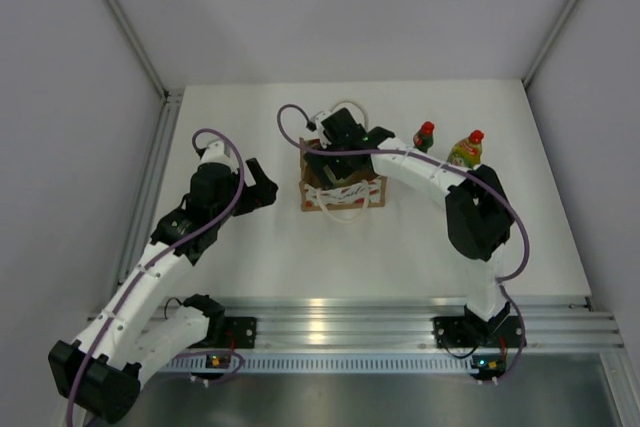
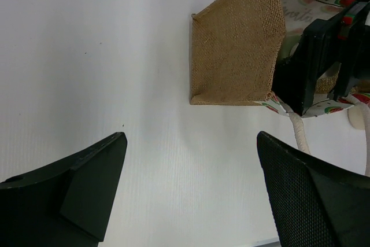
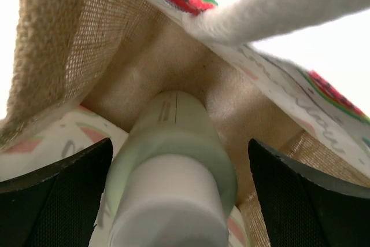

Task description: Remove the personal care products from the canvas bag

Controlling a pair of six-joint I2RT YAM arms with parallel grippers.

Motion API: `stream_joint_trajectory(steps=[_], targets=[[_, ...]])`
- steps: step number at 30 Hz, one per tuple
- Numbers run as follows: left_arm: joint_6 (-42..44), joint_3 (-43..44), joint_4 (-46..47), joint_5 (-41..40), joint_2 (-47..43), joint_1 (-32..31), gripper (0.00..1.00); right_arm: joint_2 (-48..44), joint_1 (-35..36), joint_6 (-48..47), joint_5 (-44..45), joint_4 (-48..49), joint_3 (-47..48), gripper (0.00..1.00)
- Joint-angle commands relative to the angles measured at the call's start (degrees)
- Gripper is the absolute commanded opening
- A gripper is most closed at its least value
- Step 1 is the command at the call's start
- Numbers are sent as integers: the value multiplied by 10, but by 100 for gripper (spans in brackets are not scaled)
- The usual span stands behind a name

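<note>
The canvas bag (image 1: 343, 187) stands mid-table, tan with cream rope handles. My right gripper (image 1: 340, 147) reaches down into its mouth, jaws open. In the right wrist view a pale cylinder with a white cap (image 3: 173, 166) stands inside the bag (image 3: 52, 44) between the spread fingers (image 3: 300, 201), with gaps on both sides. Two bottles stand outside on the table: a dark green one with a red cap (image 1: 424, 136) and a yellow-green one with a red cap (image 1: 465, 150). My left gripper (image 1: 262, 187) hovers open left of the bag (image 2: 237, 50), over bare table.
White walls close in the table on the left, back and right. An aluminium rail (image 1: 340, 322) runs along the near edge by the arm bases. A purple cable crosses above the right gripper.
</note>
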Motion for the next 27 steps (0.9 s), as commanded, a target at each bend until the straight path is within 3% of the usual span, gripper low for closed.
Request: stream_joint_trajectory(steps=[1, 5, 13, 19, 20, 22, 27], targets=[[6, 2, 12, -8, -2, -1, 98, 20, 10, 0, 6, -26, 36, 95], [6, 1, 13, -8, -2, -1, 98, 32, 6, 9, 5, -29, 43, 88], [6, 1, 16, -7, -1, 0, 98, 31, 4, 33, 5, -34, 45, 63], [6, 0, 16, -8, -1, -1, 98, 21, 5, 32, 10, -33, 60, 22], [6, -1, 17, -8, -1, 0, 98, 21, 4, 32, 8, -33, 64, 10], [6, -1, 18, -8, -1, 0, 98, 19, 4, 32, 4, -33, 78, 1], [6, -3, 18, -10, -5, -1, 98, 9, 4, 33, 8, -33, 103, 0]])
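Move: The pale green white-capped bottle stands in the canvas bag between my open right fingers, its middle about 1 cm ahead and 3 cm below. The bag's near rope handle hangs roughly 7 cm back and 2 cm to the right. Out on the table, the red-capped green bottle is some 18 cm right and 4 cm ahead, the yellow bottle about 28 cm right and 3 cm ahead. From my left hand the white-capped bottle lies some 15 cm right, 8 cm ahead and lower. I let my right hand settle the last 1 cm down, forward and slightly left around the white-capped bottle, then close the fingers from wide open to about two-thirds, until the pads pinch the bottle's pale green body from both sides. They stop there and the squeeze builds; holding on, I ease back up by about half a centimetre. ##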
